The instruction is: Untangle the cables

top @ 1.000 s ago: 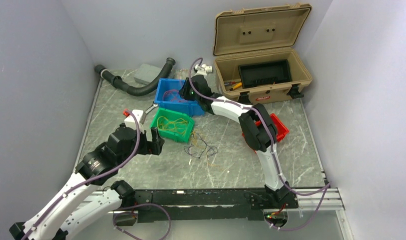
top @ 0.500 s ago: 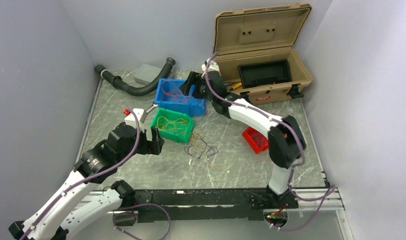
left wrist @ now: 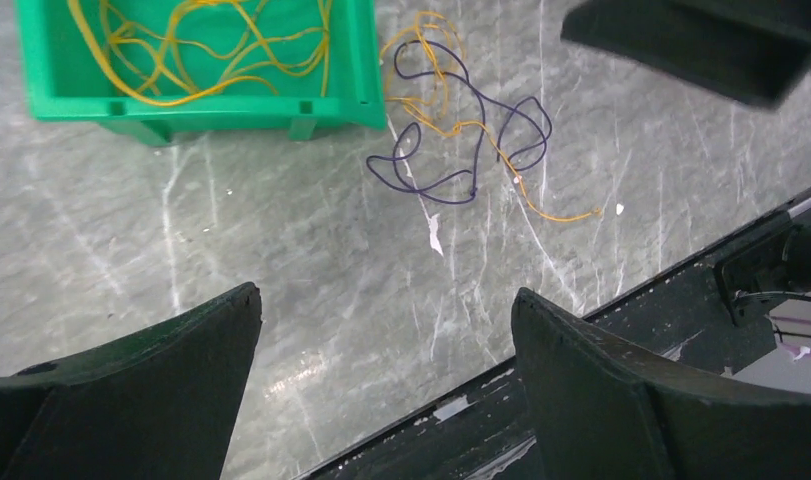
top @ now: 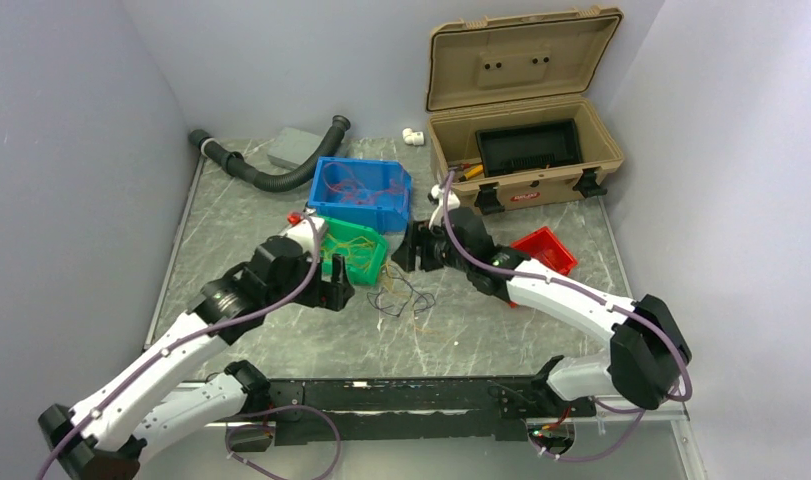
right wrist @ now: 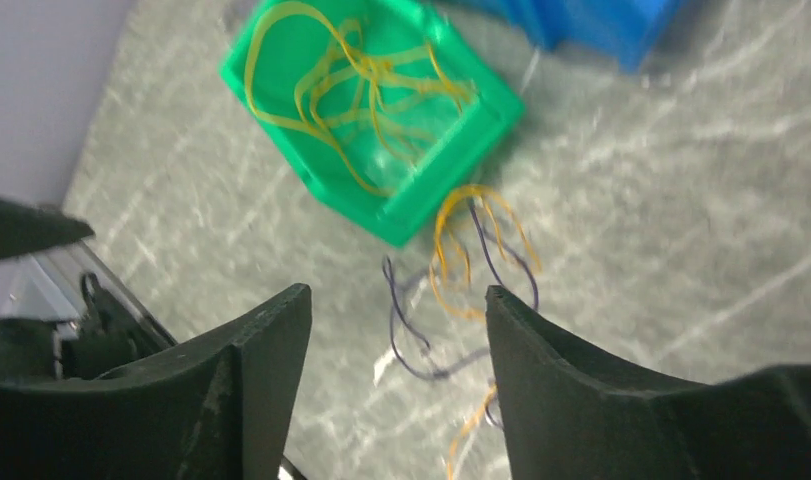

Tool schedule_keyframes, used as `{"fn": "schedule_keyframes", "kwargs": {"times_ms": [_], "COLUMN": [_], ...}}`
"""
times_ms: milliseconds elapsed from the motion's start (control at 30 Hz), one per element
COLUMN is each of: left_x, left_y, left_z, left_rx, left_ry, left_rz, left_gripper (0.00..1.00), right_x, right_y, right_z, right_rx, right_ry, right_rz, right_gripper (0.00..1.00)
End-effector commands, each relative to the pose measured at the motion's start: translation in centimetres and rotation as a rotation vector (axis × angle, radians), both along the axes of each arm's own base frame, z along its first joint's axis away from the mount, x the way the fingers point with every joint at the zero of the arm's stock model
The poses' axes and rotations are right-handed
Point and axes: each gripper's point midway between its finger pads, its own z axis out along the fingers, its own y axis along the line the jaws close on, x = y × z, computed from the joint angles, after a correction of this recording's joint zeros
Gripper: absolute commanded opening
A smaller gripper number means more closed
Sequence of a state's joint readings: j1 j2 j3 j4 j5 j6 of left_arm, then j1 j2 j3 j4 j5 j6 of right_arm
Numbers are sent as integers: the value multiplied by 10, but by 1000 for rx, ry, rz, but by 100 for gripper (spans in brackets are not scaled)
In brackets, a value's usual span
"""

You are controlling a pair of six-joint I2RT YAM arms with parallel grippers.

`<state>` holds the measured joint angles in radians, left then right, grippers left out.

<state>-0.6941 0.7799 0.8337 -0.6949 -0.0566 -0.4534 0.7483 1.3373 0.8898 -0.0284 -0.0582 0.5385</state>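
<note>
A small tangle of thin purple and orange cables (top: 402, 295) lies on the table just in front of the green bin (top: 377, 268). It shows in the left wrist view (left wrist: 461, 140) and the right wrist view (right wrist: 461, 270). The green bin holds loose yellow cables (left wrist: 196, 45). The blue bin (top: 323, 196) holds thin red cables (top: 366, 187). My left gripper (top: 335, 288) is open and empty, left of the tangle, by the green bin's near side. My right gripper (top: 409, 250) is open and empty, above the tangle's far side.
An open tan case (top: 526, 150) stands at the back right. A small red bin (top: 543, 248) sits behind my right arm. A black corrugated hose (top: 266, 170) and a grey block (top: 293, 147) lie at the back left. A black rail (top: 401, 395) runs along the near edge.
My right gripper has left the blue bin and come near, down over the tangle. My left gripper has moved right, toward the tangle, beside the green bin.
</note>
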Motion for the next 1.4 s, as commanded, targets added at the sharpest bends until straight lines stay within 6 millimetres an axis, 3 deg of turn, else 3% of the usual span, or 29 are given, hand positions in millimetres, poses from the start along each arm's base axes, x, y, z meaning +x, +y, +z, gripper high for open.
{"fn": "schedule_keyframes", "kwargs": {"times_ms": [0, 300, 533, 800, 1100, 1233, 1300, 1367], "left_x": [12, 40, 59, 68, 73, 74, 75, 75], "left_y": [-32, -61, -63, -68, -71, -75, -77, -82], "left_z": [-1, -19, -23, -27, -30, -33, -34, -37], "left_rx": [-75, -69, -22, 0, 13, 11, 6, -1], "left_ry": [-10, 21, 27, 38, 53, 65, 72, 83], "left_rz": [-88, -112, -59, -55, -51, -59, -65, -80], "left_gripper": [94, 74, 65, 64, 64, 62, 62, 61], "right_x": [-26, -22, -9, 12, 19, 15, 9, 2], "right_y": [-13, 2, 15, 17, 10, 10, 6, 0], "right_z": [-28, -75, -99, -110, -123, -122, -116, -107], "right_rx": [-64, -138, -173, -205, -245, -231, -218, -208], "right_ry": [23, 26, 16, -24, -59, -55, -58, -58], "right_rz": [62, 171, 204, 150, 122, 135, 133, 127], "right_gripper": [62, 45, 40, 28, 28, 7, 0, 0]}}
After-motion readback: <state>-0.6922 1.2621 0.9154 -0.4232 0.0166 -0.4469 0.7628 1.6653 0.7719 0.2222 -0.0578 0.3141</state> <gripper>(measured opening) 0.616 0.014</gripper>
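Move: Below the right hand, about 15 cm down, lies the purple cable, its tangle centred roughly 2 cm back and 1 cm left; the yellow cable's loops caught with it sit some 2 cm ahead and 4 cm left of that hand. The green bin is about 7 cm ahead and 13 cm left of it, the blue bin about 22 cm ahead and 10 cm left. From the left hand the purple cable lies around 8 cm ahead, 15 cm right and 16 cm down. Dropping some 13 cm onto the tangle, the right hand first draws back about 3 cm, then eases forward again near the table, tipping its fingers steeper and shutting them from wide to closed to pinch a purple strand beside the yellow loops. Meanwhile the left hand comes in right, forward and down, about 6 cm each way, towards the cables, its fingers narrowing to roughly two thirds open and still empty. ##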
